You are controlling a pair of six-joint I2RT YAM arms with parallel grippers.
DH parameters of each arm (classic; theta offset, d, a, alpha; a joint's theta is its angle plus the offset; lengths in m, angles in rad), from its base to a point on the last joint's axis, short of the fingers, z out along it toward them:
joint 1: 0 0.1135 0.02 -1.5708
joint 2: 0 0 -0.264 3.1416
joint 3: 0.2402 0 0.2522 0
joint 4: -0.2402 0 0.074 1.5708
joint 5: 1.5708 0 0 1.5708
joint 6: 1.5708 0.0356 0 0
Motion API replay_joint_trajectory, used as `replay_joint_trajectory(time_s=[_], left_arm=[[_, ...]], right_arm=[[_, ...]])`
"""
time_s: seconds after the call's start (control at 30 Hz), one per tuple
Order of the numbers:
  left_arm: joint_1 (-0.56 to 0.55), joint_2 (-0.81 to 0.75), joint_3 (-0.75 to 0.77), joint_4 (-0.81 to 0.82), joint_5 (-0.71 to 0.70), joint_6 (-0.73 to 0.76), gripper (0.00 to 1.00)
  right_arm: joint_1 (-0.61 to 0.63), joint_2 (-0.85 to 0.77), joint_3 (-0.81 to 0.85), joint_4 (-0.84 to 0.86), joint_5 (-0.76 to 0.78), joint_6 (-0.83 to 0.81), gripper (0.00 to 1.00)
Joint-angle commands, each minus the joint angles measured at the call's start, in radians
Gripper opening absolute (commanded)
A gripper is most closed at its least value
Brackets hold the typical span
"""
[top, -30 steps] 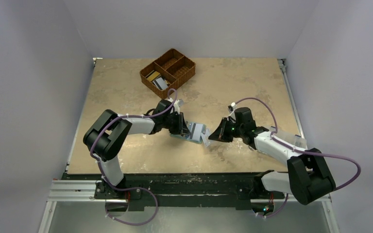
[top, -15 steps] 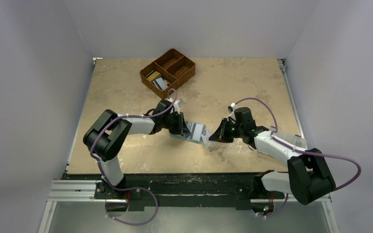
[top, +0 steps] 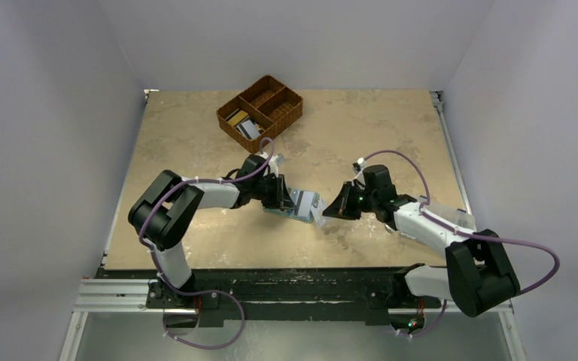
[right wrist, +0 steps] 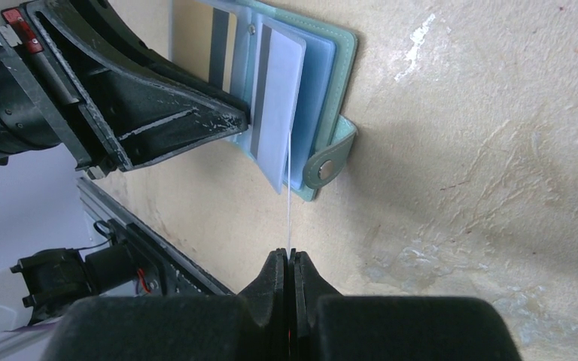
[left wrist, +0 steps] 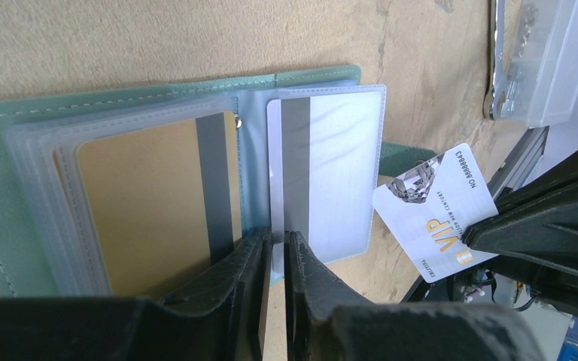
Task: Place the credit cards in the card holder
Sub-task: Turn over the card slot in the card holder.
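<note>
The teal card holder (top: 301,204) lies open on the table, its clear sleeves fanned out (left wrist: 120,94). One sleeve holds a yellowish card (left wrist: 143,195), another a white card (left wrist: 339,165). My left gripper (left wrist: 277,237) is slightly open at the lower edge of the white card's sleeve, and in the top view the left gripper (top: 286,197) sits over the holder's left side. My right gripper (right wrist: 290,256) is shut on a white VIP credit card (left wrist: 433,210). In the right wrist view that card (right wrist: 289,203) shows edge-on, its far end at the sleeves of the holder (right wrist: 339,68).
A brown wicker basket (top: 260,111) stands at the back, with more cards (top: 242,122) in its left compartment. A clear plastic box (left wrist: 549,60) with a silver wrench (left wrist: 497,68) lies to the right of the holder. The metal rail (top: 271,286) runs along the near edge.
</note>
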Motion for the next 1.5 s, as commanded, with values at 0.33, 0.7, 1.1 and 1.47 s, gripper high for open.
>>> replay_joint_trajectory(time_s=[0.33, 0.7, 1.1, 1.47], left_arm=[[0.002, -0.206, -0.009, -0.077, 0.023, 0.0, 0.33], [0.038, -0.409, 0.038, -0.305, -0.085, 0.065, 0.41], [0.086, -0.449, 0.037, -0.307, -0.005, 0.091, 0.52], [0.086, -0.278, -0.002, -0.087, 0.122, 0.015, 0.47]], right_arm=[[-0.002, 0.064, 0.044, 0.178, -0.093, 0.055, 0.0], [0.078, 0.195, 0.172, 0.245, -0.101, 0.08, 0.0], [0.086, 0.24, 0.248, 0.227, -0.083, 0.015, 0.0], [0.023, 0.247, 0.064, 0.4, -0.235, 0.051, 0.0]])
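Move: The left fingers are at the left edge of the slot page with the white striped card. Its middle lies about 3 cm to their right, 1 cm ahead and about level. The tan-card page lies some 5 cm to their left and 2 cm ahead. For the right hand, that white-card page is about 6 cm left, 2 cm ahead and 5 cm below. The VIP card it holds reaches some 3 cm left and 1 cm forward, sloping down. The left fingers, nearly shut on the slot page at the start, come free of it and open to about half as the hand rises some 10 cm, swings left over the holder, then partly returns right. The right hand keeps its pinch on the VIP card and carries it left and forward towards the holder, some 7 cm left before easing back about 2 cm, ending slightly higher. ##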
